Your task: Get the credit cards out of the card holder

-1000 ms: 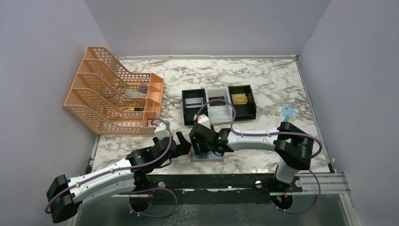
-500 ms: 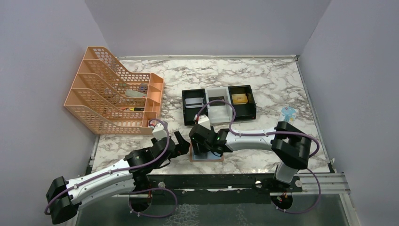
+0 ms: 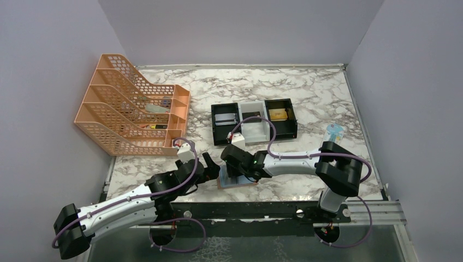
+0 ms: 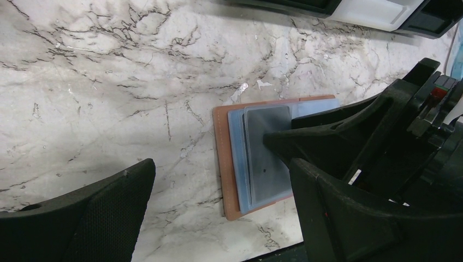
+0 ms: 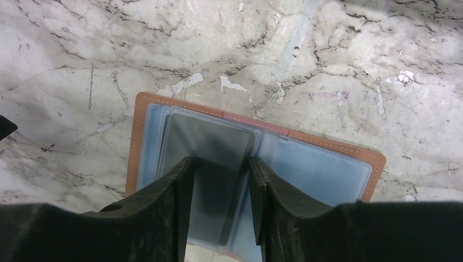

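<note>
The card holder [image 3: 243,184] lies open near the table's front edge, tan leather with light-blue lining [image 5: 327,169]. A dark grey credit card [image 5: 210,139] sits in a clear sleeve on its left half [image 4: 267,147]. My right gripper [image 3: 233,173] points down onto the holder. Its jaws [image 5: 218,164] stand a narrow gap apart over that card and a lifted sleeve edge, gripping nothing that I can see. My left gripper [image 3: 212,168] stands wide open just left of the holder [image 4: 223,166], a little above the table, with nothing in it.
A black-and-white three-compartment tray [image 3: 215,131] stands behind the holder, with a silver card [image 3: 225,119], a black card [image 3: 251,115] and a gold card [image 3: 277,114] in it. An orange mesh rack [image 3: 131,112] fills the back left. A small blue item [image 3: 334,131] lies at the right.
My right gripper's jaws have drawn closer together over the holder, and its wrist has shifted slightly. The left gripper has stayed open in place.
</note>
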You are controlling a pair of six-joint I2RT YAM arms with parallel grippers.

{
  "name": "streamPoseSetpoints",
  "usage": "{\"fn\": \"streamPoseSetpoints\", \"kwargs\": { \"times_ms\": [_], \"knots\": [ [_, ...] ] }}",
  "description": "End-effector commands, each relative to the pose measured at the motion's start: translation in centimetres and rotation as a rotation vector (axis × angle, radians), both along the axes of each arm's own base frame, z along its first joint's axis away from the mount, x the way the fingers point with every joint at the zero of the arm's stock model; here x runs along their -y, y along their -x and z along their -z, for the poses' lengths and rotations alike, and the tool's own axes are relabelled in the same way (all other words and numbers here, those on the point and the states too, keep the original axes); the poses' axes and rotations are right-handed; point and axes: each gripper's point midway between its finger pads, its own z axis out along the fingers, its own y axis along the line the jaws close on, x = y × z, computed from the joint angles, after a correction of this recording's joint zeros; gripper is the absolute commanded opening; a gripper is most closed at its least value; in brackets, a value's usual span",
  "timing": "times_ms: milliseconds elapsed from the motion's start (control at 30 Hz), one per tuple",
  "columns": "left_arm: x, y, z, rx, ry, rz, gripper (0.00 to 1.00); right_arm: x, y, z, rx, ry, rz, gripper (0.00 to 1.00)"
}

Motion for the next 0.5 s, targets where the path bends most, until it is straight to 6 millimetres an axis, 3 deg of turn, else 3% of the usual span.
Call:
{"fn": "streamPoseSetpoints", "kwargs": {
  "times_ms": [0,200,467],
  "knots": [
    [0.4,-0.23,-0.62,0.02,0.004,0.02,0.96,0.36,1.47,1.31,-0.051,-0.003,-0.034,0.37],
    [0.44,-0.09,-0.36,0.014,0.005,0.025,0.95,0.68,1.3,1.29,-0.044,0.001,-0.025,0.28],
    [0.94,0.06,-0.41,0.012,0.011,0.052,0.95,0.52,1.5,0.65,-0.052,-0.055,-0.044,0.09]
  ]
}}
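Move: The card holder's left-hand clear sleeve has its middle about 1 cm to the left and 1 cm back of the right hand, roughly 1 cm below it, under the half-open fingertips. The whole open card holder centres some 1 cm right and 2 cm back. The tray's black left compartment stands about 18 cm ahead and 3 cm left, its white one 20 cm ahead and 7 cm right. From the left hand the sleeve lies about 6 cm right, 2 cm ahead and 6 cm below. The clear sleeve's inner edge beside the fold is what the right fingers close on, going from a bit under half open to nearly shut, their tips low against the plastic. The right hand stays almost in place, edging about half a centimetre left, then easing slightly back right and towards the base, with barely any roll. ##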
